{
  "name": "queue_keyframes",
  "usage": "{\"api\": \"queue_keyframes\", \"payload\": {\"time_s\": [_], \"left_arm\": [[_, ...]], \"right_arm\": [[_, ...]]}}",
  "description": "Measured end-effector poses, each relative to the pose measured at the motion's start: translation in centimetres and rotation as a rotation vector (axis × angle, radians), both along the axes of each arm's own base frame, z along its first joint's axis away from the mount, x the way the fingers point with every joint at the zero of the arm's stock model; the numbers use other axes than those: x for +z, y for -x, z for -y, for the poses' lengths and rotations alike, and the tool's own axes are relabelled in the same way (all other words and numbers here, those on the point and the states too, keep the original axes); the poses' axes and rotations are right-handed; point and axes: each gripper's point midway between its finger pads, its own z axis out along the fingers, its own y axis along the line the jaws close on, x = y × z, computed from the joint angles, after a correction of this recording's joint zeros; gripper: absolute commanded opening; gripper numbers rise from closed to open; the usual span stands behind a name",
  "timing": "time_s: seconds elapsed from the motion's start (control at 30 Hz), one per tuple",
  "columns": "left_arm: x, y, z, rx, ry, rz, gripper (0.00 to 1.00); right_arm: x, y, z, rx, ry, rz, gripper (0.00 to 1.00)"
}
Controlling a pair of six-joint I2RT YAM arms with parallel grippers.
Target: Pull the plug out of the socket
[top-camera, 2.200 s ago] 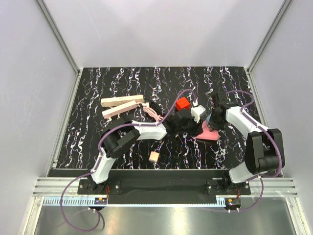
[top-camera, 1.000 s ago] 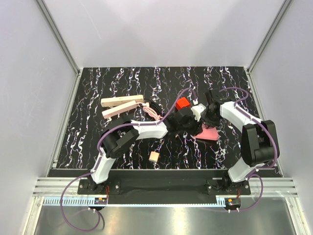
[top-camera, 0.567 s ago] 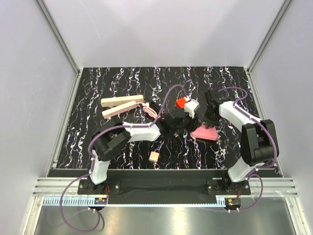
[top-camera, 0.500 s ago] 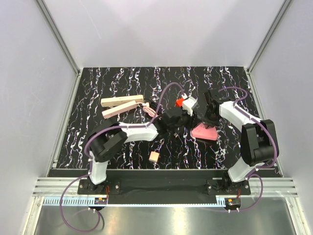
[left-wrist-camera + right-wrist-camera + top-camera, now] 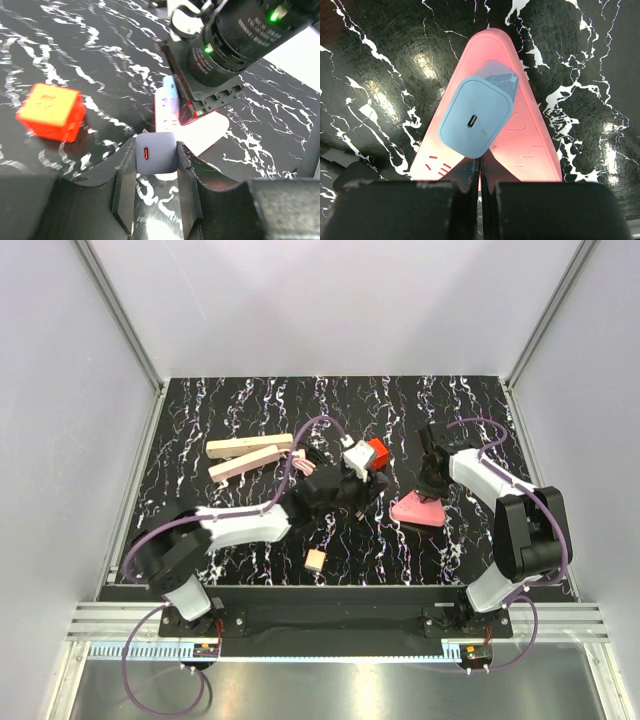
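My left gripper (image 5: 156,150) is shut on a grey-blue toy block with a red slot, held clear of the table. In the top view, the left gripper (image 5: 357,462) hangs beside a red cube (image 5: 376,451). The socket (image 5: 250,447), a long cream-beige bar, lies at the back left, far from both grippers. My right gripper (image 5: 480,167) is shut, its tips pressed on a pink triangular block (image 5: 530,140) just below a light-blue block standing on it.
A second cream bar (image 5: 243,464) lies against the socket. A pink cable coil (image 5: 310,468) sits near the left arm, and a small tan cube (image 5: 315,560) is near the front. The red cube (image 5: 50,111) lies behind my held grey-blue toy block. Aluminium rails edge the mat.
My left arm has drawn back to the left, away from the pink triangular block, with the grey-blue toy block in its jaws. The right gripper has stayed pressed on the pink triangular block.
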Motion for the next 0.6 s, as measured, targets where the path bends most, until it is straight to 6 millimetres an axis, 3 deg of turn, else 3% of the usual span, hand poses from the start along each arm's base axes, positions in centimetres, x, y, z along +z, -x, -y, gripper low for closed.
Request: {"api": "queue_keyframes", "payload": {"time_s": [0.17,0.27,0.6], "left_arm": [[3.6,1.2,-2.7,0.033,0.012,-0.005,0.00],[4.6,2.5,-4.7,0.057,0.010,-0.064,0.00],[0.5,8.2,-14.7,0.210,-0.192,-0.412,0.00]], "right_arm": [[0.3,-0.2,-0.1,0.004,-0.008,0.033,0.00],[0.3,-0.1,0.0,0.009,-0.011,0.048,0.00],[0.4,0.0,0.0,0.020,-0.015,0.075,0.00]]}}
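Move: The left hand already holds the plug clear of the pink socket, and takes it towards the tan block's side of the table. The tan block lies about 15 cm left of this hand, 14 back and 16 below; the black cord's end some 4 left and 5 back, the red cube 10 ahead, the pink socket 12 right, 1 back, all near table level. The pink socket is right under the right hand's shut fingers, 2 cm below. Left hand swings the held plug some 15 cm left and back, rising then dipping, towards the tan block. ##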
